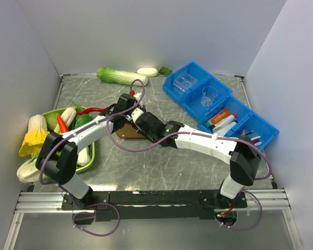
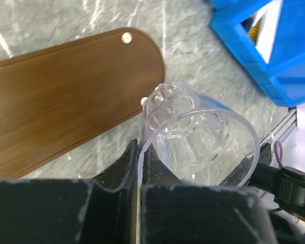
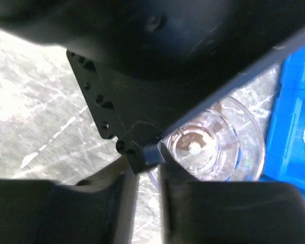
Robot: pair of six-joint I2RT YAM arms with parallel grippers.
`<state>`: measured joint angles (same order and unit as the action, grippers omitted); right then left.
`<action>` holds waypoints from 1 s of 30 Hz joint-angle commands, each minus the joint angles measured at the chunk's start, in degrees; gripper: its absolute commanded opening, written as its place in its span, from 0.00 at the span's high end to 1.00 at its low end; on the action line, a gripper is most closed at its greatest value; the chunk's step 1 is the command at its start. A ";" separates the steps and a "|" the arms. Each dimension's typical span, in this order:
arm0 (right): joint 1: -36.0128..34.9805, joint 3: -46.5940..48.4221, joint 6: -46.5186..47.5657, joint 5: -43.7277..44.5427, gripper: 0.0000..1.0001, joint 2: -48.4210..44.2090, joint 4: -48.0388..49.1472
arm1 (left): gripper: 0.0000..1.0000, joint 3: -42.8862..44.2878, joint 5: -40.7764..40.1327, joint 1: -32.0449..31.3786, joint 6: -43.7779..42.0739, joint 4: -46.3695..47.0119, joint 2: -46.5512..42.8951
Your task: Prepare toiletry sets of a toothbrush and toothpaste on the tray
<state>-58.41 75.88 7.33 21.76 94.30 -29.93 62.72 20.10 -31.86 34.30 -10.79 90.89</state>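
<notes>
My left gripper (image 2: 140,147) is shut on the wall of a clear cup (image 2: 201,132), one finger inside the rim and one outside. The cup hangs just off the rounded end of the dark-brown tray (image 2: 66,96). My right gripper (image 3: 146,170) is at the same cup (image 3: 213,145), its fingers slightly apart around the rim with a gap showing. From above, both grippers (image 1: 137,112) (image 1: 141,121) meet over the tray (image 1: 126,131) and hide the cup. The orange toothpaste (image 1: 220,115) lies in the blue bins. Thin white toothbrush sticks (image 1: 254,139) lie in the end compartment.
The blue bins (image 1: 195,70) run along the back right, holding another clear cup (image 1: 209,96) and white tubes (image 1: 223,125). A green dish (image 1: 91,156) of vegetables sits at the left. A cabbage (image 1: 117,76) lies at the back wall. A red chilli (image 1: 94,110) lies beside my left arm.
</notes>
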 commanded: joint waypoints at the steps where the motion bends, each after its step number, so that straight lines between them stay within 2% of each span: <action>1: -0.39 -0.46 -2.24 1.89 0.60 -4.38 5.06 | 0.99 1.71 -3.48 -0.58 -0.20 -0.73 -1.77; 5: -2.31 -1.52 -2.67 0.31 0.41 -7.72 4.00 | 0.99 1.35 -3.66 -0.49 -0.03 -0.29 -2.65; 6: -2.75 -2.56 -2.67 0.04 0.33 -8.34 4.27 | 0.99 1.35 -3.57 -0.40 0.06 -0.37 -2.74; 9: -4.16 -4.33 -3.81 -0.22 0.24 -10.71 3.66 | 0.99 1.44 -3.75 -0.14 0.15 -0.46 -3.00; 16: -4.60 -10.04 -7.25 -3.73 0.14 -21.68 5.14 | 0.99 -0.05 -5.85 3.11 1.82 0.59 -6.34; 20: -3.82 -13.03 -10.05 -4.88 0.09 -28.55 4.88 | 0.99 -0.58 -10.51 4.43 0.68 0.24 -10.81; 23: -0.92 -16.45 -11.37 -5.41 0.05 -34.61 6.02 | 0.99 0.30 -15.95 4.96 -1.69 -2.04 -13.10; 27: 11.19 -21.72 -16.46 -14.62 0.05 -41.47 7.25 | 0.99 1.53 -17.81 7.15 -4.33 -5.73 -15.39; 28: 16.44 -22.61 -17.00 -17.60 0.05 -43.83 7.43 | 0.99 1.62 -17.20 8.81 -4.42 -7.83 -15.83; 30: 20.16 -24.27 -17.44 -18.59 0.05 -45.86 6.56 | 0.99 0.92 -15.88 10.32 -5.03 -9.68 -17.76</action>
<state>-46.06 54.70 -5.85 9.98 52.53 -24.53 61.78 5.32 -24.82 31.88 -16.73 76.93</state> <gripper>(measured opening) 0.949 0.046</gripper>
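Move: Roughly 5 cm ahead, 3 cm left and 13 cm below the left hand, which already holds the clear cup by its rim, lies the brown tray's middle; the vegetable basket is some 40 cm left of this hand and 2 cm farther out. From the right hand, the toothpaste tubes in the blue box lie about 34 cm right, 11 cm ahead, with the remaining cup 28 cm right, 24 cm ahead; both are some 12 cm lower. Opening from a crack to fully wide, the right hand leaves the cup, first drawing back and up, then swinging right towards the blue box, ending about 11 cm right and 11 cm higher, rolled some 30 degrees with its left side up. The left hand keeps its pinch on the rim, nearly still at first, then carries the cup left, up and slightly forward above the tray, turning counter-clockwise. ##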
